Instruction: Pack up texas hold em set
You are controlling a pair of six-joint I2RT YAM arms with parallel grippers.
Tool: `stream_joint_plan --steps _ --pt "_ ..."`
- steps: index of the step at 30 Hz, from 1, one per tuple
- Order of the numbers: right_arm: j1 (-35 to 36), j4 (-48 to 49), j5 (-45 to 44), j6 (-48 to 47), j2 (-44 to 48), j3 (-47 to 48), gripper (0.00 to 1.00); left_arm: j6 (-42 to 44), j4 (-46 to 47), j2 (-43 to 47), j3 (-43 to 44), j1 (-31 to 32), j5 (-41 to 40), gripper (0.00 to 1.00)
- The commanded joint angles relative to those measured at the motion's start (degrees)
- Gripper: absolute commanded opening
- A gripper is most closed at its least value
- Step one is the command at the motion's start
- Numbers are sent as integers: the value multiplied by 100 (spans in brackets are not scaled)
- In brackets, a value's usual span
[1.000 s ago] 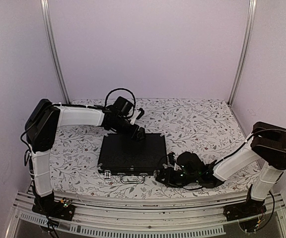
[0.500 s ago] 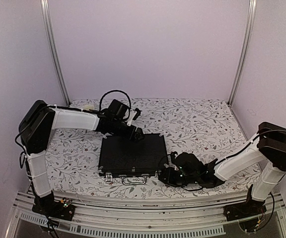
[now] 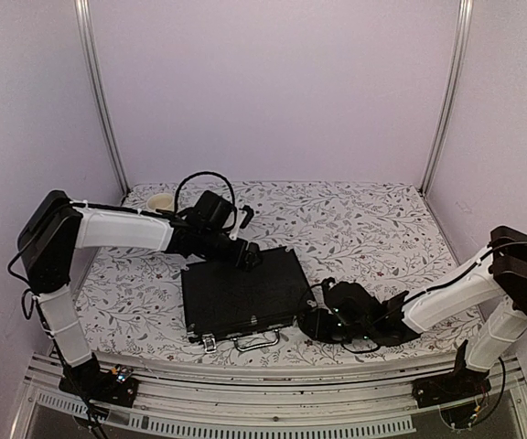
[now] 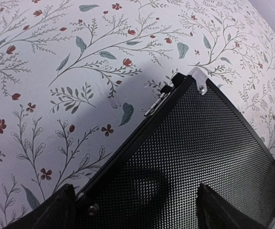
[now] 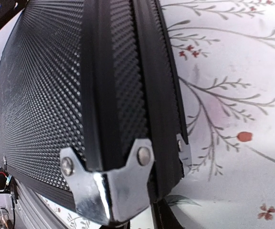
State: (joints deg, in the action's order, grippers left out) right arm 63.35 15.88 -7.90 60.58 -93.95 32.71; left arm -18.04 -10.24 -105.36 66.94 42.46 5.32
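The texas hold em set shows as a closed black flat briefcase lying on the floral cloth, its metal handle facing the near edge. My left gripper is open at the case's far edge. In the left wrist view its fingers stand wide apart over the dimpled lid. My right gripper is low on the table, slightly open, against the case's near right corner. In the right wrist view the metal corner cap shows low in the frame just ahead of one dark finger.
A cream mug stands at the back left, behind the left arm. The floral cloth covers the table. Metal posts rise at the back corners, and a rail runs along the near edge.
The briefcase has turned counter-clockwise, its right end swinging away from the near edge. The right gripper followed that corner. The left arm shifted left along the far edge.
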Motion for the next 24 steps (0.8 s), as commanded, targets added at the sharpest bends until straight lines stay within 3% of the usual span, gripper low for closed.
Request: stream_joint_plan --steps 1,5,12,24 --pt "-377 -942 -1110 -156 182 -254 18 -397 -1107 346 -235 617 411 86" --pt "-506 -1138 -1127 -524 448 -286 29 -484 -1089 907 -314 608 -272 87" --pt "-701 -1515 -992 -1014 1235 -307 37 -1240 -1274 2529 -1251 587 -1011 89" --pt "-819 -1296 123 -1613 2311 -154 44 -3341 -2516 5063 -3127 595 -81 89"
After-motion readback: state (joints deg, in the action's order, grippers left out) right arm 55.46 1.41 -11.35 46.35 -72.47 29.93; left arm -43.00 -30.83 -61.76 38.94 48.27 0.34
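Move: The closed black case lies askew between the hands, its middle about 12 cm back from the left hand, straight in line and 5 cm lower; the case's left side, where that hand is going, is some 13 cm back and 13 cm left. The white mug stands roughly 17 cm ahead and 18 cm left. From the right hand, at the near right corner, the case's middle is about 7 cm ahead and 10 cm left, its handle 5 cm back and 8 cm left. The case is released at both ends: the left hand, open on its far edge, comes free and draws back some 15 cm across the lid, swinging 12 cm left to the case's left side, arching about 6 cm up before sinking and turning counter-clockwise. The right fingers leave the near right corner, going about 7 cm right and slightly forward, then rise nearly 7 cm, opening partway. ##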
